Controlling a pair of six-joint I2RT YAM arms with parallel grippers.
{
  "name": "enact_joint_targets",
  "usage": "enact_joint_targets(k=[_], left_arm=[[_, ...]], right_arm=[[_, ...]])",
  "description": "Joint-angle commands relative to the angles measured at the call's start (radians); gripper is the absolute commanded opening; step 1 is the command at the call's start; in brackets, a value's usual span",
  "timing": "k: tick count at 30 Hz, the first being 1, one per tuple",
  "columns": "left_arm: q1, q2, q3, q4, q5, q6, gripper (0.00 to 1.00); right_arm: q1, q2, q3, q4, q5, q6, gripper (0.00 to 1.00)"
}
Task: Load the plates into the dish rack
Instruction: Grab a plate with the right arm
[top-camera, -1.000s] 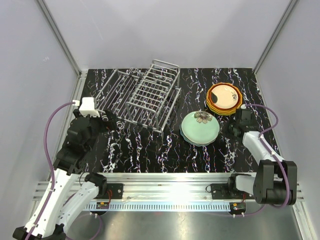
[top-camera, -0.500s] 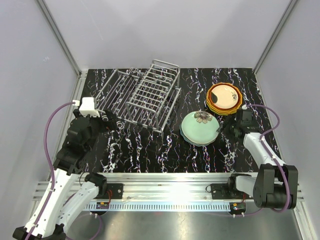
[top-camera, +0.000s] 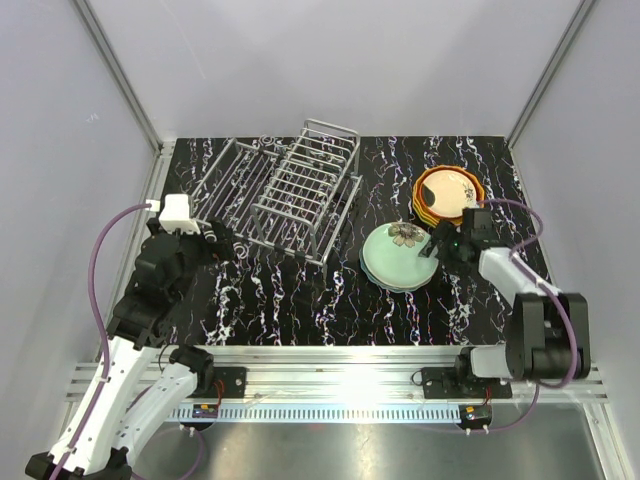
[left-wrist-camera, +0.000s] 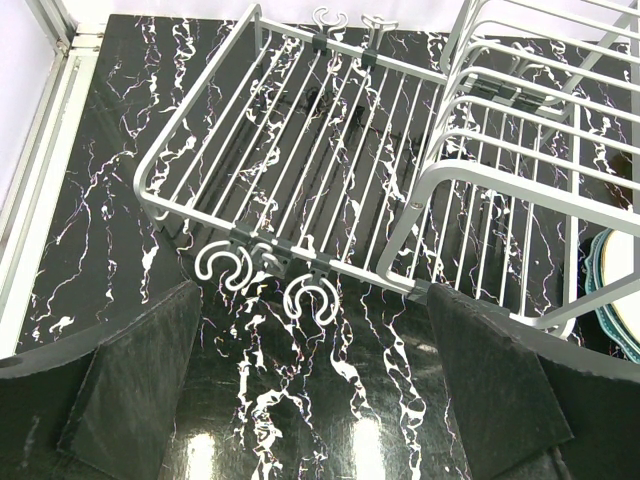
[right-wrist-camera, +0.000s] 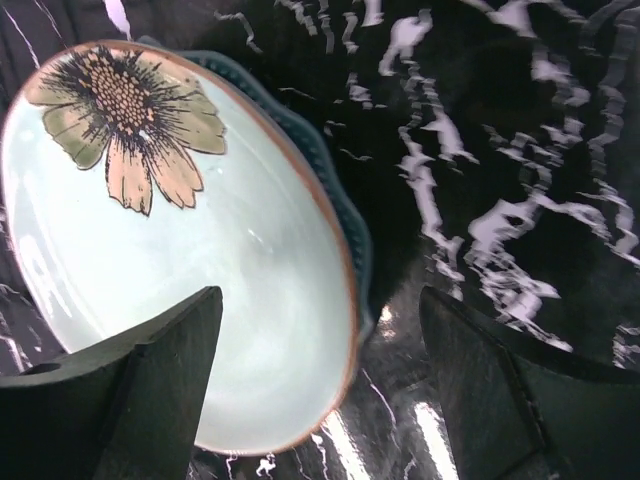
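Observation:
A mint green plate (top-camera: 398, 255) with a flower print tops a stack over a dark teal plate (right-wrist-camera: 345, 215), right of centre. A cream-centred plate (top-camera: 448, 192) lies on a red-orange stack behind it. The dish rack (top-camera: 285, 190) stands at the back left with nothing in it. My right gripper (top-camera: 440, 243) is open at the mint plate's right rim. In the right wrist view the rim of the mint plate (right-wrist-camera: 170, 250) lies between the spread jaws of the right gripper (right-wrist-camera: 320, 350), untouched. My left gripper (top-camera: 222, 240) is open just in front of the rack (left-wrist-camera: 330, 150), holding nothing.
The black marbled tabletop (top-camera: 330, 300) is bordered by grey walls and a metal rail along the near edge. The rack's taller raised frame (left-wrist-camera: 540, 120) stands at the right of the left wrist view. A plate edge (left-wrist-camera: 615, 300) shows past it.
The right gripper has gone from shut to open and moved left, up to the mint plate's right rim. The left arm has not moved.

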Motion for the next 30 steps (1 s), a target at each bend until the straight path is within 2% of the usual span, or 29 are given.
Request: enact_joint_targets(k=[1, 4, 10, 14, 17, 18, 21, 28, 30], left_arm=[[-0.003, 0.006, 0.024, 0.037, 0.014, 0.004, 0.99], [-0.003, 0.006, 0.021, 0.037, 0.012, 0.002, 0.99], [-0.003, 0.005, 0.021, 0.037, 0.012, 0.002, 0.99], [-0.003, 0.003, 0.021, 0.037, 0.014, 0.004, 0.99], [-0.003, 0.003, 0.021, 0.037, 0.017, 0.002, 0.99], [-0.003, 0.003, 0.021, 0.039, 0.017, 0.004, 0.99], [-0.003, 0.005, 0.021, 0.037, 0.022, 0.002, 0.99], [-0.004, 0.005, 0.021, 0.039, 0.022, 0.004, 0.99], [-0.004, 0.005, 0.023, 0.039, 0.022, 0.002, 0.99]], right_arm=[[0.083, 0.101, 0.101, -0.006, 0.071, -0.005, 0.87], [0.14, 0.136, 0.145, -0.035, 0.142, 0.0, 0.87], [0.145, 0.169, 0.168, -0.064, 0.182, 0.012, 0.83], [0.145, 0.186, 0.181, -0.085, 0.187, 0.012, 0.72], [0.143, 0.184, 0.181, -0.093, 0.193, 0.016, 0.57], [0.146, 0.182, 0.181, -0.093, 0.196, 0.018, 0.48], [0.145, 0.172, 0.175, -0.098, 0.202, 0.02, 0.36], [0.145, 0.147, 0.17, -0.118, 0.217, 0.015, 0.21], [0.143, 0.141, 0.17, -0.13, 0.225, 0.012, 0.13]])
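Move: The flowered plate, on top of its stack, has its middle about 9 cm to the right hand's left, roughly 1 cm back and 2 cm below. The orange plate stack stands some 13 cm ahead of this hand and 3 cm to its right; the dish rack's middle is about 38 cm left and 12 cm ahead. From the left hand, the flowered plate lies about 43 cm right, 1 cm ahead and 24 cm lower. The right hand slips some 3 cm left and forward, eases right, then pinches the flowered plate's right rim. ##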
